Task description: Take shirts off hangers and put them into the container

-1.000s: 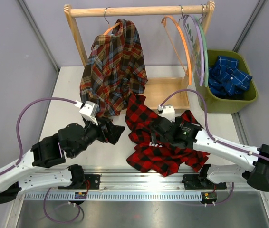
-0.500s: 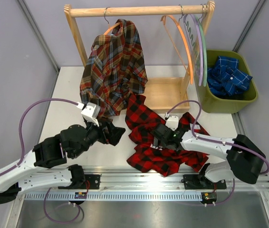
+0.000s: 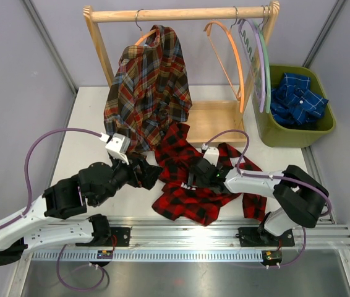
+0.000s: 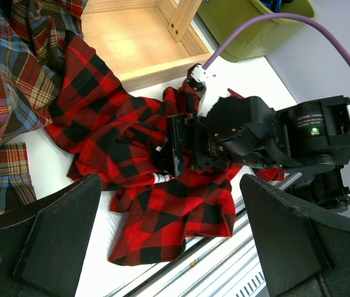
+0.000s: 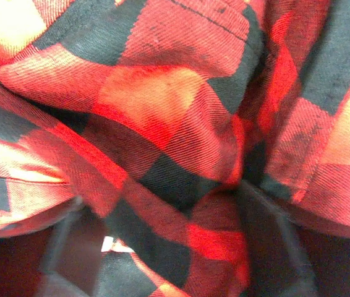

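Observation:
The red-and-black shirt (image 3: 187, 199) lies crumpled on the table in front of the rack, off any hanger. My right gripper (image 3: 193, 174) is pressed down into it. In the right wrist view the check cloth (image 5: 175, 111) bunches between its fingers (image 5: 70, 241), which stand wide apart. My left gripper (image 3: 151, 174) hovers open just left of the shirt (image 4: 162, 210), nothing between its pads. The tartan shirt (image 3: 147, 86) hangs on an orange hanger (image 3: 143, 38). An empty orange hanger (image 3: 227, 46) and the green and lilac ones (image 3: 260, 62) hang at the right. The olive container (image 3: 324, 127) stands at the right.
A blue checked shirt (image 3: 295, 99) fills the container. The wooden rack's rail (image 3: 181, 13) spans the back and its shallow tray (image 3: 215, 120) lies behind the red shirt. A metal rail (image 3: 224, 235) runs along the table's near edge. Grey walls close both sides.
My right arm has reached left and down into the red shirt, and the cloth has shifted left with it. The empty orange hanger has swung left. The left arm barely moved.

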`<state>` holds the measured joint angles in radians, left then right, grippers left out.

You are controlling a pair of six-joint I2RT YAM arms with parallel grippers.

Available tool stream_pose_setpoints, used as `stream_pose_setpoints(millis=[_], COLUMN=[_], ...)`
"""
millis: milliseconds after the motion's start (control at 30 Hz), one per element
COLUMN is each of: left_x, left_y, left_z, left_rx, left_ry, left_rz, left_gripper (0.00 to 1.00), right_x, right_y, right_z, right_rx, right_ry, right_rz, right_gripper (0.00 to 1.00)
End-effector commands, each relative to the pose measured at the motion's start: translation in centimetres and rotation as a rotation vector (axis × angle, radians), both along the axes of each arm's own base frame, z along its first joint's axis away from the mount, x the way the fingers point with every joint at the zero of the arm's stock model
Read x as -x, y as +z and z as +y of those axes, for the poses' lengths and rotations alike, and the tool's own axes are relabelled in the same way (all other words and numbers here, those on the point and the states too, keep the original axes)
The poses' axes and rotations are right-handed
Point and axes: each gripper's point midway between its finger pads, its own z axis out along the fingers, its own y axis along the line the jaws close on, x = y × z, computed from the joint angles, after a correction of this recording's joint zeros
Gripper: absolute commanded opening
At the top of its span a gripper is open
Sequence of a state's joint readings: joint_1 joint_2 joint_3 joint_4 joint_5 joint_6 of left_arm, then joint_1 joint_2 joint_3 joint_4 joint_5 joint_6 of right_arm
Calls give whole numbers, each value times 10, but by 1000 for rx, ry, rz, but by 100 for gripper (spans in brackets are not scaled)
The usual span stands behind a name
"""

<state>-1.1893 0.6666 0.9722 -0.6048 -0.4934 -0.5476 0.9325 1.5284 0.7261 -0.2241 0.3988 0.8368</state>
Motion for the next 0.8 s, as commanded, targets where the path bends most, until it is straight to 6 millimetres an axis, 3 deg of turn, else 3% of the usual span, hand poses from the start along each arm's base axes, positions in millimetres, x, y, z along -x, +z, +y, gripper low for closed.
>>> stream_pose_setpoints(millis=[0,33,67,133,167,233,300,400,500,533,600,767], left_x=[-1,-1,-1,-1,-1,0,1,0,0,0,0,1], left_y=[7,6,6,6,6,6,6,6,6,7,7,7], left_z=[-2,-2,0,1,2,4,5,6,6,6,6,5], left_rx=[28,25,29,28,30,32,34,32,29,30,32,19], left_ry=[5,5,10,11,14,17,16,22,21,17,17,14], left_rz=[-8,-7,-8,-5,-6,-5,-5,-6,-7,-7,-7,-1], left_gripper=[98,98,98,98,98,98,98,98,98,98,98,98], right_x=[34,37,39,43,46,49,51,47,39,43,37,45], right_y=[-50,-60,-64,-73,-75,-76,-73,-49,2,26,69,127], right_z=[0,-5,-11,-14,-18,-21,-23,-32,-54,-72,-88,-153], right_rx=[21,60,89,127,152,170,166,162,139,137,43,27], right_ry=[30,20,8,-1,-6,-24,-44,-119,-260,-303,-418,-573], right_rz=[198,220,231,253,259,261,251,169,8,-29,-162,-314], right_gripper=[77,69,50,29,12,0,0,0,0,0,0,0])
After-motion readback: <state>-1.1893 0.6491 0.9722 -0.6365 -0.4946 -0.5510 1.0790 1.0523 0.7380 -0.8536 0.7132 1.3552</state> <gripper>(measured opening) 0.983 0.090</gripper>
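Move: The red-and-black shirt lies crumpled right under the right hand's open fingers, its middle about 3 cm to the hand's right, level fore and aft and roughly 1 cm below. The rack's wooden tray is some 18 cm ahead and 6 cm right; the green container about 27 cm ahead and 32 cm right. The hanging brown plaid shirt is some 20 cm ahead, 14 cm left and 20 cm up. From the left hand, the red-and-black shirt lies about 7 cm ahead, 14 cm right and 30 cm below. The red-and-black shirt's cloth is gathered and pinched as the right hand pushes about 4 cm left and slightly forward, low over the table, its wide-open fingers closing nearly shut. Keeping its hold, the hand then sweeps quickly right, lifts about 9 cm and draws back, dragging the shirt away from the plaid one while turning some 20 degrees clockwise. ##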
